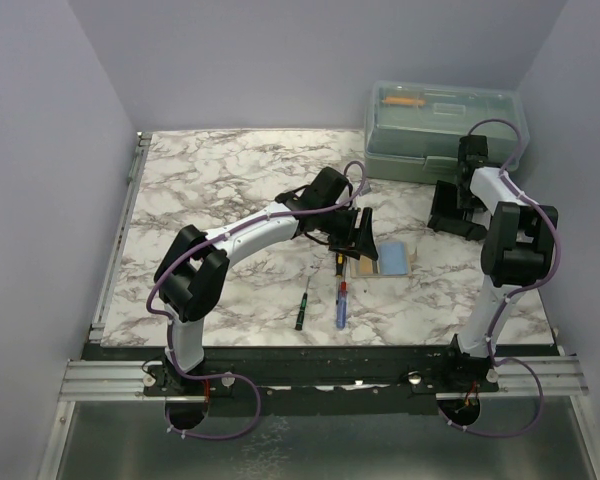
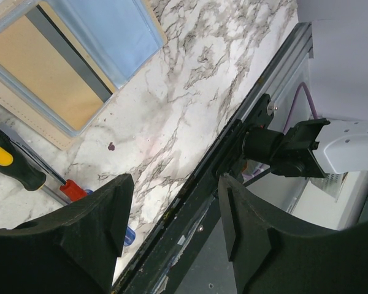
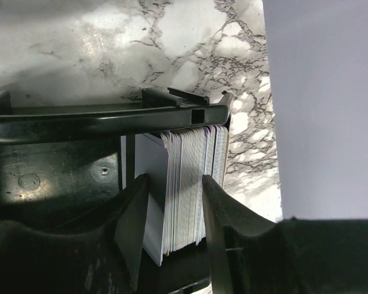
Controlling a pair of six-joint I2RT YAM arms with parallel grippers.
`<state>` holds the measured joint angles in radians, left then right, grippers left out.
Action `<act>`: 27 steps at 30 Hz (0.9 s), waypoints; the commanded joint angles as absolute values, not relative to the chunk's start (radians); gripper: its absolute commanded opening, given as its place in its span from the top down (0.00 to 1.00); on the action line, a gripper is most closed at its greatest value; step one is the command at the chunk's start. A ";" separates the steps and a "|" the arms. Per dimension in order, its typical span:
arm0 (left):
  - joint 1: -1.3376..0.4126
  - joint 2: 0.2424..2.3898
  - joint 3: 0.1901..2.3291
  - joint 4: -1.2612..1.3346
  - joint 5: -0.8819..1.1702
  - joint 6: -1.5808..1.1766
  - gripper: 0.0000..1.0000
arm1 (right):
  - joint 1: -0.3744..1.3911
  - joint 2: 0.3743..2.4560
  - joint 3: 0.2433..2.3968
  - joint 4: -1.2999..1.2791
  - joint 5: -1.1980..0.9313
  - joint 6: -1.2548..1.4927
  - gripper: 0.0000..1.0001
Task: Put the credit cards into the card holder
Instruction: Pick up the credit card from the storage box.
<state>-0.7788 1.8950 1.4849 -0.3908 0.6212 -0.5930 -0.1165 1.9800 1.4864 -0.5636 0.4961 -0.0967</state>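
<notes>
A flat tan object lies on the marble top. A pale blue card [image 1: 393,258] [image 2: 119,37] rests on one half of it. My left gripper [image 1: 363,240] [image 2: 175,184] hovers just beside it, open and empty. At the right, my right gripper [image 1: 452,215] [image 3: 172,179] is down in the card holder, a black rack [image 3: 110,116] that holds a standing bundle of credit cards [image 3: 184,184]. Its two fingers flank most of that bundle closely. Whether they press on the cards is not visible.
A translucent green toolbox [image 1: 445,130] stands at the back right, behind the rack. Three screwdrivers lie near the front: a green one [image 1: 302,310], a red-and-blue one [image 1: 341,300] and a yellow-and-black one [image 2: 12,162]. The table's black front rail [image 2: 233,153] runs below the left gripper.
</notes>
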 commanded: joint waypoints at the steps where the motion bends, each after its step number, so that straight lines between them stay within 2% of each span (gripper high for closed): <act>1: -0.776 1.884 1.474 -0.379 0.650 -0.580 0.36 | -0.121 1.950 1.501 -0.589 0.547 -0.100 0.62; 8: -0.776 1.884 1.471 -0.374 0.653 -0.581 0.36 | -0.121 1.940 1.500 -0.596 0.544 -0.095 0.74; 17: -0.777 1.884 1.470 -0.371 0.657 -0.583 0.36 | -0.121 1.929 1.495 -0.594 0.551 -0.092 0.80; 27: -0.776 1.884 1.469 -0.370 0.658 -0.583 0.36 | -0.121 1.930 1.505 -0.612 0.531 -0.059 0.92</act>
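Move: Right at the right fingertips is the leaning credit card, about 1 cm to the left of the hand point and 2 cm below it. The card stack sits roughly 1 cm to the right and 3 cm down, and the black storage box's middle lies some 4 cm left, level fore and aft, 4 cm down. The card holder lies about 23 cm left and 13 cm back. For the left hand, the card is some 15 cm ahead and 27 cm right. Closing its fingers from nearly half open to almost shut, the right hand pinches the leaning credit card at the left end of the stack while staying nearly in place. With the fingers still drawing together, it then eases straight up about 1 cm, the wrist keeping its angle. ##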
